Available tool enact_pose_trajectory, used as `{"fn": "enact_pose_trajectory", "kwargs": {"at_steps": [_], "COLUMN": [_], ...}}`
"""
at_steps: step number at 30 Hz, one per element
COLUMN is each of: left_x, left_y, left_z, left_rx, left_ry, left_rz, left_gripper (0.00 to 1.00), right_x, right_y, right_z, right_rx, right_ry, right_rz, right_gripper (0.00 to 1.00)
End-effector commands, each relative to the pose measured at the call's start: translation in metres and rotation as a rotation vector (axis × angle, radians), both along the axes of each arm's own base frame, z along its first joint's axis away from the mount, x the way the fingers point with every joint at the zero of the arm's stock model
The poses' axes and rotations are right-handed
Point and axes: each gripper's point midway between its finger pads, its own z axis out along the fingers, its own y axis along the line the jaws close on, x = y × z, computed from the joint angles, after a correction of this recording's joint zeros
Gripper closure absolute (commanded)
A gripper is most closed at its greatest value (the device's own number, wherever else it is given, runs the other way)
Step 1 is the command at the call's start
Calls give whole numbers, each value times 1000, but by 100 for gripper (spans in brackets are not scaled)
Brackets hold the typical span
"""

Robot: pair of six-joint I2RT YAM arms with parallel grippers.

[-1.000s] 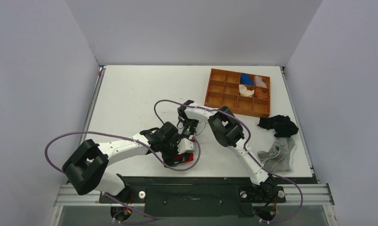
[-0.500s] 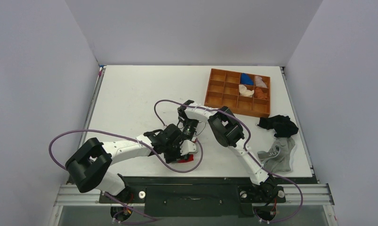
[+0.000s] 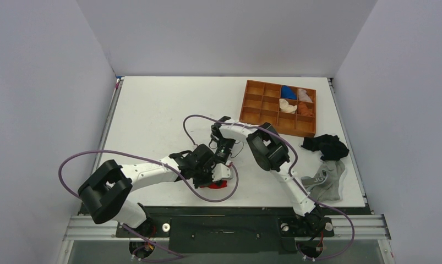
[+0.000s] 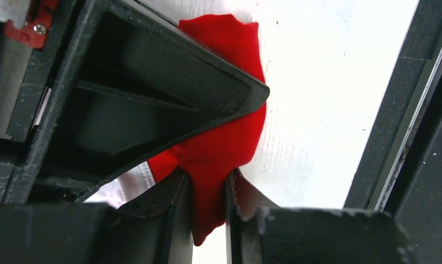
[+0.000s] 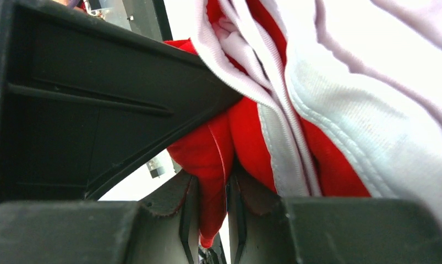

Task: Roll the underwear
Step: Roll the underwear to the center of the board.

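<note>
The underwear (image 3: 218,179), bright red with white trim, lies bunched on the table near the front edge, mostly hidden under the two wrists. My left gripper (image 3: 214,175) is shut on a fold of its red cloth (image 4: 218,165), which is pinched between the pads and hangs out below them. My right gripper (image 3: 224,160) comes in from behind and is shut on another red fold (image 5: 213,176), with the white waistband (image 5: 339,110) bunched right beside it.
A brown wooden divider tray (image 3: 251,113) with small cloth items in several cells stands at the back right. A black garment (image 3: 324,145) and a grey garment with white lettering (image 3: 324,181) lie by the right edge. The dark front rail (image 3: 224,212) runs close below the grippers.
My left gripper has slid right and slightly forward over the red cloth and closed on it. The right gripper has held its grip, shifting only slightly.
</note>
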Motion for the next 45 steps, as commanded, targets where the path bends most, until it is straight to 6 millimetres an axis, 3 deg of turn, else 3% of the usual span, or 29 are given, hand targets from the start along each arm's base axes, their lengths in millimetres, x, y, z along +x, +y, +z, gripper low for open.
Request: {"fn": "enact_pose_trajectory", "kwargs": {"at_steps": [1,8,16,23,29,37,45], "left_x": [-1,20,46,60,58,53,32], "left_y": [13,-1,-17,-31,-26,-3,11], "left_z": [-13,-6,1,18,29,38,41], "left_rx": [64,84,80,45,25,-10,-83], "left_ry": [-18,-54,-124,-154,-174,-189,40], "left_rz": [-37,-37,-31,-18,-11,28,17], "left_gripper": [98,63,45,29,20,18,17], "right_x": [36,43,59,61,61,62,64], "right_y": [3,-5,-27,-28,-28,-28,-25], "right_z": [-15,-16,-20,-24,-28,-32,-30], "right_rx": [96,88,37,30,27,20,27], "right_ry": [-239,-307,-352,-347,-338,-333,-340], "right_rz": [-6,-67,-200,-219,-216,-216,-210], "right_gripper": [97,100,100,100,100,100,100]}}
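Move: Both hands already pinch the rolled red underwear at opposite ends. Its middle lies about 2 cm ahead of the left hand and 4 cm to its right, and about 2 cm ahead of the right hand and 2 cm to its left, within a centimetre of both in height. From the right hand, the wooden box stands roughly 31 cm ahead and 23 cm to the right, and the grey cloth about 37 cm to the right and 1 cm ahead. The left fingers let go of the roll's left end and open wide while travelling about 5 cm forward and a little right, then rise some 3 cm and swing back left. The right hand keeps its pinch on the other end, carrying it about 4 cm forward and right with a clockwise turn of roughly 15 degrees, then holds still. ##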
